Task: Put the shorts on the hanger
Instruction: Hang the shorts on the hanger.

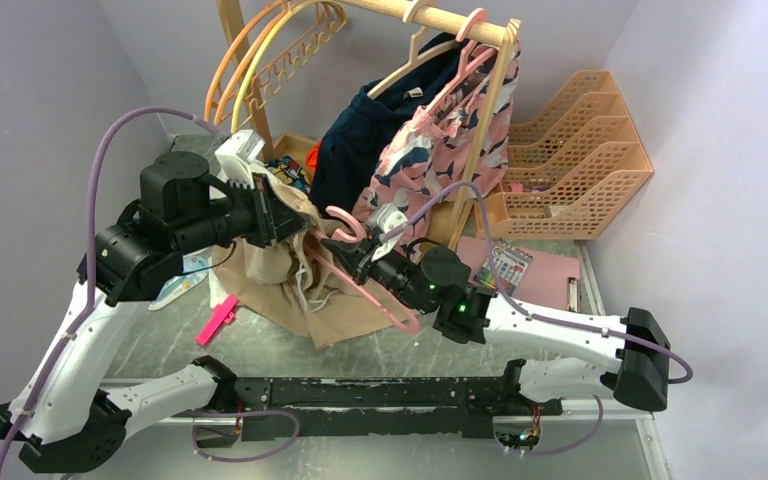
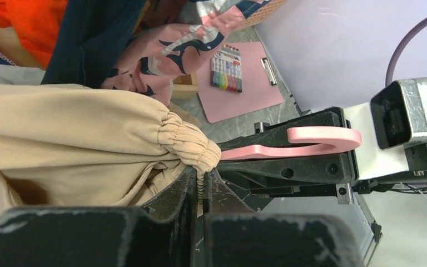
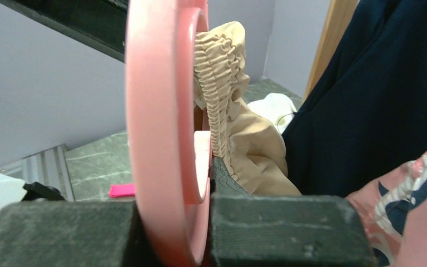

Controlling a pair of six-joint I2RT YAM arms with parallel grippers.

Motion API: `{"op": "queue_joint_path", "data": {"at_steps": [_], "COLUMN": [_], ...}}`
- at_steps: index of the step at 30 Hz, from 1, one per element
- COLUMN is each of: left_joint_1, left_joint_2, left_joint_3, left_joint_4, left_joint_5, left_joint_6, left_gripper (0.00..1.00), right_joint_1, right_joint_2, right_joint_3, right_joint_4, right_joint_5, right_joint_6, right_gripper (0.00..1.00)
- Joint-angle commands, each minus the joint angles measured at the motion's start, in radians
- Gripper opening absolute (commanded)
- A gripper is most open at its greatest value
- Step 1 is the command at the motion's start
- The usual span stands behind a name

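Note:
The tan shorts (image 1: 285, 290) hang bunched from my left gripper (image 1: 295, 218) down onto the table. That gripper (image 2: 207, 173) is shut on the gathered elastic waistband (image 2: 192, 146). The pink hanger (image 1: 372, 290) runs diagonally over the shorts, its hook (image 1: 346, 222) beside the waistband. My right gripper (image 1: 358, 252) is shut on the hanger near the hook. In the right wrist view the hanger (image 3: 161, 111) fills the space between the fingers of that gripper (image 3: 203, 183), and the waistband (image 3: 219, 72) lies right against it. The left wrist view shows the hook (image 2: 311, 140) just right of the waistband.
A wooden rack at the back carries a navy garment (image 1: 360, 150), a pink patterned garment (image 1: 440, 150) and orange and yellow hangers (image 1: 250, 60). A peach file tray (image 1: 570, 150) and a pink clipboard with markers (image 1: 515, 265) sit at the right. A bright pink clip (image 1: 217, 322) lies left of the shorts.

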Motion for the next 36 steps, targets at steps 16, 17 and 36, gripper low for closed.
{"op": "queue_joint_path", "data": {"at_steps": [16,17,36], "left_joint_1": [0.005,0.005,0.005], "left_joint_2": [0.0,0.0,-0.215], "left_joint_3": [0.141,0.149,0.317], "left_joint_4": [-0.041,-0.043,0.229], "left_joint_5": [0.106,0.113,0.163], "left_joint_6": [0.038,0.04,0.246], "left_gripper": [0.91,0.92,0.9], "right_joint_1": [-0.122,-0.13,-0.225], "right_joint_2": [-0.05,-0.049,-0.239], "right_joint_3": [-0.104,-0.112,-0.129], "right_joint_4": [0.382,0.411,0.551], "right_joint_5": [-0.268,-0.279,-0.56], "right_joint_6": [0.25,0.27,0.501], "right_gripper": [0.0,0.0,0.0]}}
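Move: My left fingers already pinch the gathered waistband of the shorts over the pink hanger's near-left shoulder; the hanger's neck is about 7 cm to their right, 4 cm back and 3 cm lower. My right hand grips that neck, with the waistband's middle some 4 cm ahead, 4 cm left and 2 cm above. From the right hand, the hung navy clothes are roughly 21 cm ahead, 6 cm right; the whale-print ones 18 cm ahead, 16 cm right, both somewhat lower. I open my left fingers wide and let go of the waistband, then pull that hand up about 16 cm, back some 9 cm and a little left, its fingers tipping up. My right hand keeps its pinch on the hanger's neck and raises it about 12 cm, drawing back and right, while rolling its left side up and turning counter-clockwise. ##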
